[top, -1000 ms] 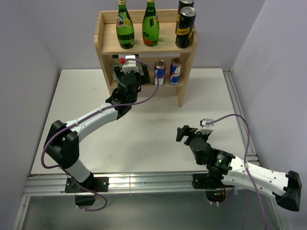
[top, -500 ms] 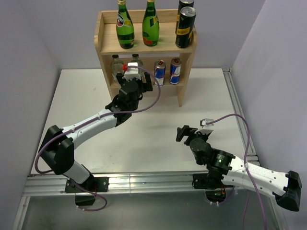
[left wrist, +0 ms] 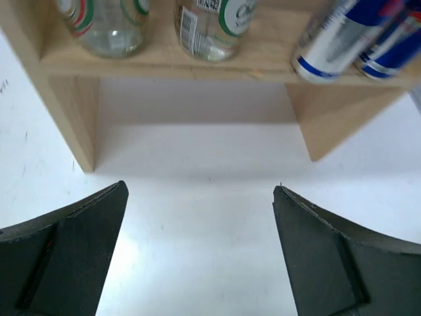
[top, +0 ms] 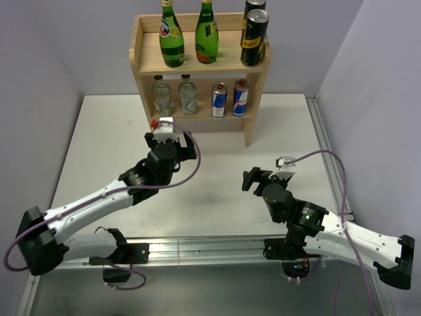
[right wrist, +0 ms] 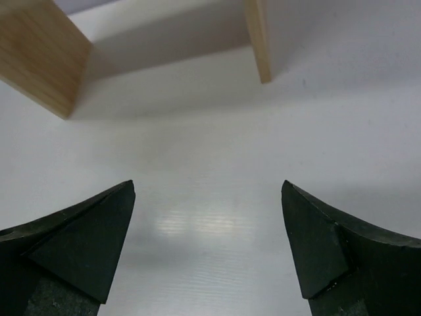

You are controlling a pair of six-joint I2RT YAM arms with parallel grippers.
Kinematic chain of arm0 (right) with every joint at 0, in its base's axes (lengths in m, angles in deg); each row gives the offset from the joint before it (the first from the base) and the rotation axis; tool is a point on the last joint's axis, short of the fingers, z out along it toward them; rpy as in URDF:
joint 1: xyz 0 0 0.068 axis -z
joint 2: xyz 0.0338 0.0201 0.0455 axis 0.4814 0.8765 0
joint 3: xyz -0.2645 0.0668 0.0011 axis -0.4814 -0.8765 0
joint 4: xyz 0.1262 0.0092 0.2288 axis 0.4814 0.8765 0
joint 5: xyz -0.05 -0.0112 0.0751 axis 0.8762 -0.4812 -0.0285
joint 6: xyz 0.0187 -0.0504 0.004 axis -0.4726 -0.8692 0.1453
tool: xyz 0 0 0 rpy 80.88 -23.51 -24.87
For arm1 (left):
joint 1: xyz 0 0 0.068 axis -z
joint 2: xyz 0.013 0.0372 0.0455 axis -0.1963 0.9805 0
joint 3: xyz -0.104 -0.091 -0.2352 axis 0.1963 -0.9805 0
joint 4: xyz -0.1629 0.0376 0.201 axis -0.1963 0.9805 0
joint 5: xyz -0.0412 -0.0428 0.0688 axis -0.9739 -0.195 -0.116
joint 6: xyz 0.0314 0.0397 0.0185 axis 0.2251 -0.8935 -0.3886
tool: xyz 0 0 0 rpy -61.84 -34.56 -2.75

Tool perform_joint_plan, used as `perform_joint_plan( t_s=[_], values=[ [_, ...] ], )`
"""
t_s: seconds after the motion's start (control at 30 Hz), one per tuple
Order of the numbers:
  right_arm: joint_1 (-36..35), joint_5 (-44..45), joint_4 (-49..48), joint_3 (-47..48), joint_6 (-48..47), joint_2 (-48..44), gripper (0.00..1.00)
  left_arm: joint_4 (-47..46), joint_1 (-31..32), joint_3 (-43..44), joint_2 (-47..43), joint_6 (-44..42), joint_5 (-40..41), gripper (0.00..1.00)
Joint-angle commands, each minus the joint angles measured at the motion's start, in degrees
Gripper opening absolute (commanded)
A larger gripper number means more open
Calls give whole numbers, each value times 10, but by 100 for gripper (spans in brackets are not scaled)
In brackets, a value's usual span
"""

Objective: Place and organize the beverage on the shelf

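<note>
The light-wood shelf (top: 253,125) stands at the back of the table. Its top tier holds two green bottles (top: 172,34) and two dark cans (top: 254,38). Its lower tier holds two clear bottles (top: 161,95) and two blue-and-silver cans (top: 219,100); these also show in the left wrist view (left wrist: 105,26) (left wrist: 335,43). My left gripper (top: 172,137) is open and empty over the table in front of the shelf. My right gripper (top: 253,179) is open and empty over the table at the right.
The white tabletop (top: 105,145) is bounded by grey walls at left and right. A metal rail (top: 197,247) runs along the near edge. The shelf's legs (right wrist: 260,39) show in the right wrist view.
My left gripper has drawn back from the lower tier toward the near side, open. The right arm has barely shifted.
</note>
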Motion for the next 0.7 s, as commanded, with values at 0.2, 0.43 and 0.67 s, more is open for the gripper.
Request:
perform_joint_plan(
  t_s=[0.2, 0.43, 0.67],
  values=[
    [-3, -44, 92, 315, -109, -30, 100, 235, 64, 35, -200, 105, 45, 99],
    [-3, -59, 110, 384, -137, -59, 100, 276, 65, 58, -265, 102, 58, 99],
    [-3, -52, 120, 380, -136, -74, 100, 281, 66, 69, -278, 96, 63, 99]
  ],
)
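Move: The clear bottle I have just set on the lower shelf, the right one of the pair, stands about 16 cm ahead of my empty left hand, 3 cm to its right and 4 cm higher. The other clear bottle is about 8 cm to the left of that one, and the nearer blue can about 10 cm to its right. From my right hand that same bottle lies about 26 cm ahead, 22 cm left and 12 cm up. I keep drawing my open left hand straight back from the shelved bottles, then swing it left and up, roughly 9 cm each way, its left side dipping some 15 degrees. Meanwhile I raise my empty right hand fast, about 25 cm, drifting some 6 cm right and slightly back, tipping its fingers up and rolling its left side upward; both grippers stay wide open and touch nothing. ##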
